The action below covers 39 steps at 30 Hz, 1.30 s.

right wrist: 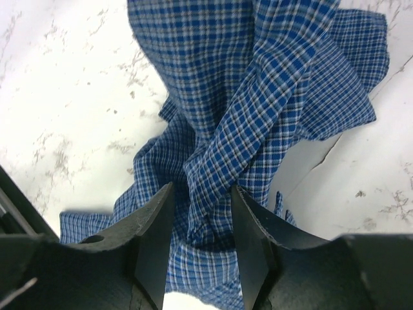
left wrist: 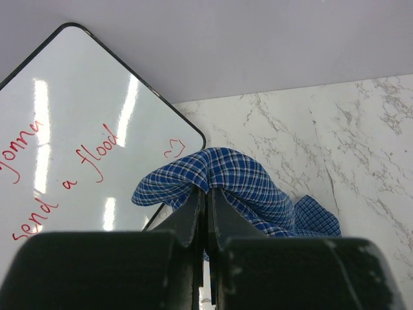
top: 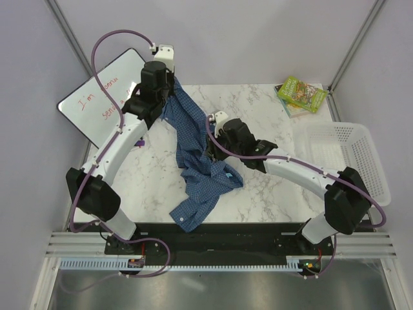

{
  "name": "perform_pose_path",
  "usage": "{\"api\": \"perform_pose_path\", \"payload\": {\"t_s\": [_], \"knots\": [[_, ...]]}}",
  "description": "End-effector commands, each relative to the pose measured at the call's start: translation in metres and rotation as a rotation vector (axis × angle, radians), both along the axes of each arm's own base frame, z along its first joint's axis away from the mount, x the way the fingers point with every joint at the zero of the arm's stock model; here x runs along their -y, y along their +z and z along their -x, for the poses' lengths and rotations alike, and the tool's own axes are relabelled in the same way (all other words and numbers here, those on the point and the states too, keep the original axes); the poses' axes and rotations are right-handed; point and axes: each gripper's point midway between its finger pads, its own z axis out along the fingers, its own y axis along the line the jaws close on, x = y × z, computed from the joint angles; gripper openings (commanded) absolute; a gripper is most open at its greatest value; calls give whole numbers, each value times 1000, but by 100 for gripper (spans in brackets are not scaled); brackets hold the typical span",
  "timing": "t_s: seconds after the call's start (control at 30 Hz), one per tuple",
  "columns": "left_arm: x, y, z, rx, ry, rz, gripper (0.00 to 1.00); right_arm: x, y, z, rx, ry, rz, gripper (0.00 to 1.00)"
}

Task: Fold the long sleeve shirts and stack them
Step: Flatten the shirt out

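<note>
One blue checked long sleeve shirt [top: 197,169] hangs in a crumpled strip from the table's far left down to its near edge, where a cuff lies. My left gripper [top: 169,81] is shut on the shirt's top end and holds it raised off the marble. In the left wrist view the left gripper [left wrist: 206,191] pinches a hump of the shirt [left wrist: 226,169]. My right gripper [top: 210,132] is at the shirt's middle. In the right wrist view the right gripper [right wrist: 201,194] stands open, its fingers [right wrist: 155,223] either side of a hanging fold of the shirt [right wrist: 258,97].
A whiteboard [top: 97,103] with red writing leans at the far left, close behind the left gripper, and shows in the left wrist view as the whiteboard [left wrist: 64,129]. A green book [top: 301,95] lies at the far right corner. A white mesh basket [top: 348,155] stands at the right edge.
</note>
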Motion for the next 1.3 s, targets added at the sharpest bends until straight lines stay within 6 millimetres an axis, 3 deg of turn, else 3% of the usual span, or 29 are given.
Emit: {"api": "perform_pose_path", "payload": {"t_s": [0.0, 0.17, 0.27, 0.33, 0.37, 0.4, 0.53, 0.6, 0.63, 0.73, 0.77, 0.83, 1.0, 1.03, 1.2, 1.23, 1.27], "knots": [[-4, 48, 7, 108, 0, 52, 2, -10, 25, -25, 14, -65, -92, 48], [-4, 52, 11, 116, -7, 58, 2, -3, 22, -47, -21, -131, -124, 48], [-4, 53, 12, 116, -11, 59, 2, -6, 18, -51, -47, -135, -141, 41], [-5, 55, 14, 119, -8, 60, 2, -7, 18, -52, -48, -121, -144, 22], [-6, 56, 14, 121, -4, 59, 2, -6, 21, -53, -44, -116, -145, 9], [-8, 57, 15, 123, 2, 57, 2, -5, 25, -53, -33, -108, -146, 3], [-23, 57, 21, 122, 20, 38, 2, 16, 60, -49, 26, -25, -120, 0], [-34, 57, 27, 123, 18, 10, 2, 37, 89, -41, 123, 36, -56, 0], [-46, 57, 28, 122, 34, -4, 2, 50, 97, -42, 161, 26, -27, 0], [-57, 56, 39, 124, 3, -58, 2, 86, 115, -30, 266, 16, 73, 0], [-57, 50, 43, 109, -19, -70, 2, 93, 106, -27, 254, 14, 106, 0], [-52, 56, 56, 128, -77, -82, 2, 102, 105, -27, 259, -11, 124, 0], [-38, 43, 90, 87, -220, -88, 2, 102, 100, -28, 233, -26, 111, 0], [-39, 51, 104, 112, -242, -90, 2, 104, 99, -28, 233, -34, 115, 0], [-22, 18, 151, 40, -433, -126, 2, 113, 88, -24, 222, -37, 134, 0], [-18, -5, 160, -25, -461, -129, 2, 117, 75, -19, 202, -28, 150, 0], [-16, -12, 165, -42, -472, -126, 2, 118, 69, -17, 208, -12, 164, 0]]}}
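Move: Just ahead of the open right fingers, about 5 cm forward, 1 cm to the right and slightly below, is the hanging fold of shirt they go for. The shirt's sleeve end lies on the table roughly 15 cm back, 7 cm left and 15 cm down. From the raised left hand, which already holds the shirt, that fold is about 14 cm back, 13 cm right and 18 cm below; the whiteboard is some 10 cm ahead, 19 cm left and 32 cm below. Reaching forward about 5 cm, the right hand pinches the hanging fold, then lifts it steeply and carries it some 10 cm right, tipping the fingers up, before sinking about 4 cm. The left hand keeps its grip, creeps up a little, shifts left, then sweeps back about 13 cm while turning clockwise, away from the right hand. ##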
